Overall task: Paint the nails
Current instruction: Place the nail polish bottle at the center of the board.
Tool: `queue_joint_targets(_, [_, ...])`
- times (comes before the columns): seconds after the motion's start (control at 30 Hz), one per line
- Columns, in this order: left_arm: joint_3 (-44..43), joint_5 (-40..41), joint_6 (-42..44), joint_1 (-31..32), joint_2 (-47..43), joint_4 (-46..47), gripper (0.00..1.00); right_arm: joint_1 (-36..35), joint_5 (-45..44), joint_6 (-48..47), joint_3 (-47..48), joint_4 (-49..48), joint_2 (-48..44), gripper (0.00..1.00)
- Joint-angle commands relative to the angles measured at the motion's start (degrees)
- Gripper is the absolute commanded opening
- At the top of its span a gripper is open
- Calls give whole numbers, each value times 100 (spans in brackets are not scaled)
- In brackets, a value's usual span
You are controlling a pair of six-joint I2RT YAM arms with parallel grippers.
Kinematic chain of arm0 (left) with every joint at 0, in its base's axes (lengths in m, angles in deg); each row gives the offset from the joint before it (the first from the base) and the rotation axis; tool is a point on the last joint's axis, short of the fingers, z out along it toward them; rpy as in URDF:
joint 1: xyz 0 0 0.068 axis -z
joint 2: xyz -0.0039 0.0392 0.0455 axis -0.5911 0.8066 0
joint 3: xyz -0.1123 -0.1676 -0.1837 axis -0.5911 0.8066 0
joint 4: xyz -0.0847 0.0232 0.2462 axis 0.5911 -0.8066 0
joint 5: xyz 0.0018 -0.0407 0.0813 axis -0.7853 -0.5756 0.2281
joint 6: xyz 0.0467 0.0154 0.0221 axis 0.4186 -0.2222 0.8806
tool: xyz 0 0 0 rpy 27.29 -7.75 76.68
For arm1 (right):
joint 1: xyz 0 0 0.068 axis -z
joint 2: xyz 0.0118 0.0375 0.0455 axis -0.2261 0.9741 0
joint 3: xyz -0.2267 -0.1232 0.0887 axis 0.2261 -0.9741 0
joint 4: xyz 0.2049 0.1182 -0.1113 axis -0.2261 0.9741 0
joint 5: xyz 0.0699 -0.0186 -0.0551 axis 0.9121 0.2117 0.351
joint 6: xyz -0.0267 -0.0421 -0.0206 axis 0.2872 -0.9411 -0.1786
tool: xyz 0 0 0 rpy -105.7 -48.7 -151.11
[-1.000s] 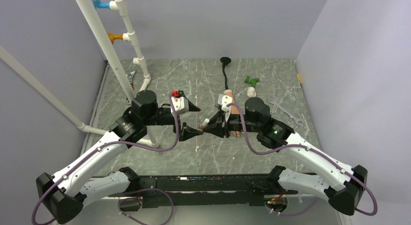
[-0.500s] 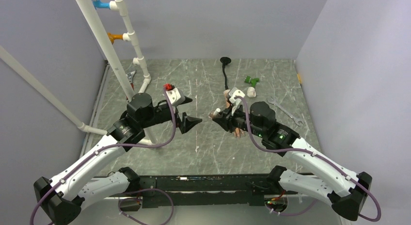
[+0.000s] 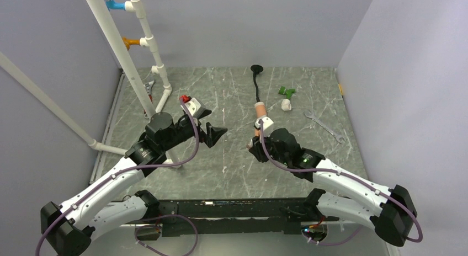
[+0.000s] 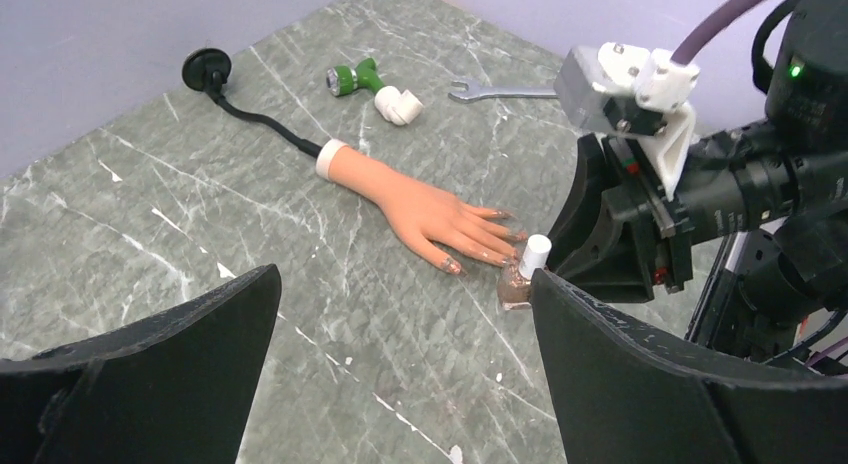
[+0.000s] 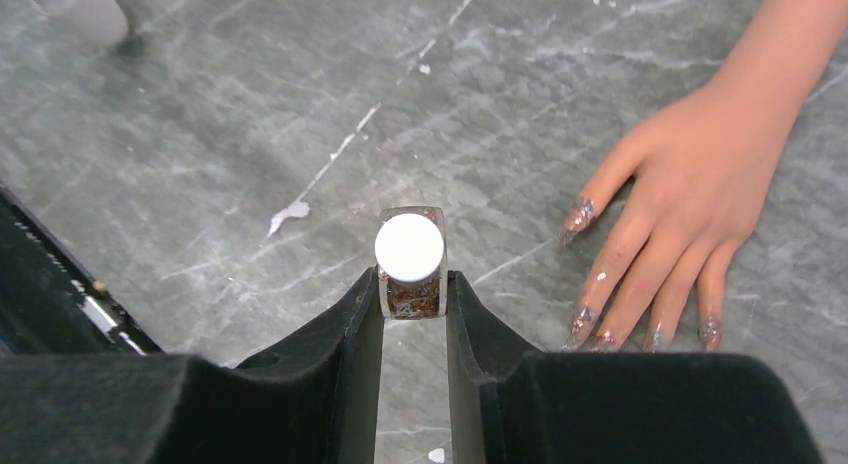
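Note:
The peach mannequin hand (image 4: 420, 209) lies palm down on the marbled table, its nails (image 5: 582, 324) smeared with glittery brown polish. My right gripper (image 5: 412, 276) is shut on a small brown bottle (image 5: 410, 274) with a white cap, held upright just left of the fingertips. From the left wrist view the bottle (image 4: 518, 280) stands at the tips of the fingers. My left gripper (image 4: 405, 274) hangs open with nothing in it, a short way left of the bottle and above the table. Seen from above, the left gripper (image 3: 212, 132) and right gripper (image 3: 252, 145) are apart.
A black cable with a round foot (image 3: 256, 74) runs from the hand's white cuff. A green fitting (image 3: 286, 92), a white piece (image 3: 286, 105) and a wrench (image 3: 324, 125) lie at the back right. A white pipe frame (image 3: 149, 57) stands at the left.
The right gripper has carried the bottle away from the left gripper and down beside the fingertips. The left gripper has drawn back to the left, staying open.

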Motion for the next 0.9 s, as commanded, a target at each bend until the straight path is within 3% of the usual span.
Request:
queue_joint_targets(0.0, [-349, 181, -55, 14, 145, 93, 99, -24, -357, 120, -253, -648, 176, 0])
queue_joint_targets(0.37, [-540, 211, 87, 146, 356, -189, 99, -36, -723, 288, -947, -1850, 929, 0])
queue_joint_targets(0.87, [-585, 363, 268, 330, 364, -315, 99, -71, -653, 567, -1032, -2491, 1851, 0])
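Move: The nail polish bottle is already pinched in the right hand. Its free spot on the board lies almost straight below, about 12 cm down and 2 cm ahead. The rubber hand's middle is some 13 cm ahead, 6 cm to the right and 11 cm lower; the green-and-white fitting stands about 28 cm ahead and 16 cm to the right, also near table level. From the empty left hand the spot is about 11 cm to the right, 1 cm back and 27 cm below. The bottle, still held between the right fingertips, is taken almost straight down about 10 cm towards the open board beside the rubber hand's thumb, quickly at first and slower near the table, easing about 1.5 cm forward in the later part. The fingers tip nearly 10 degrees more steeply downward and swing slightly clockwise, keeping their grip. ##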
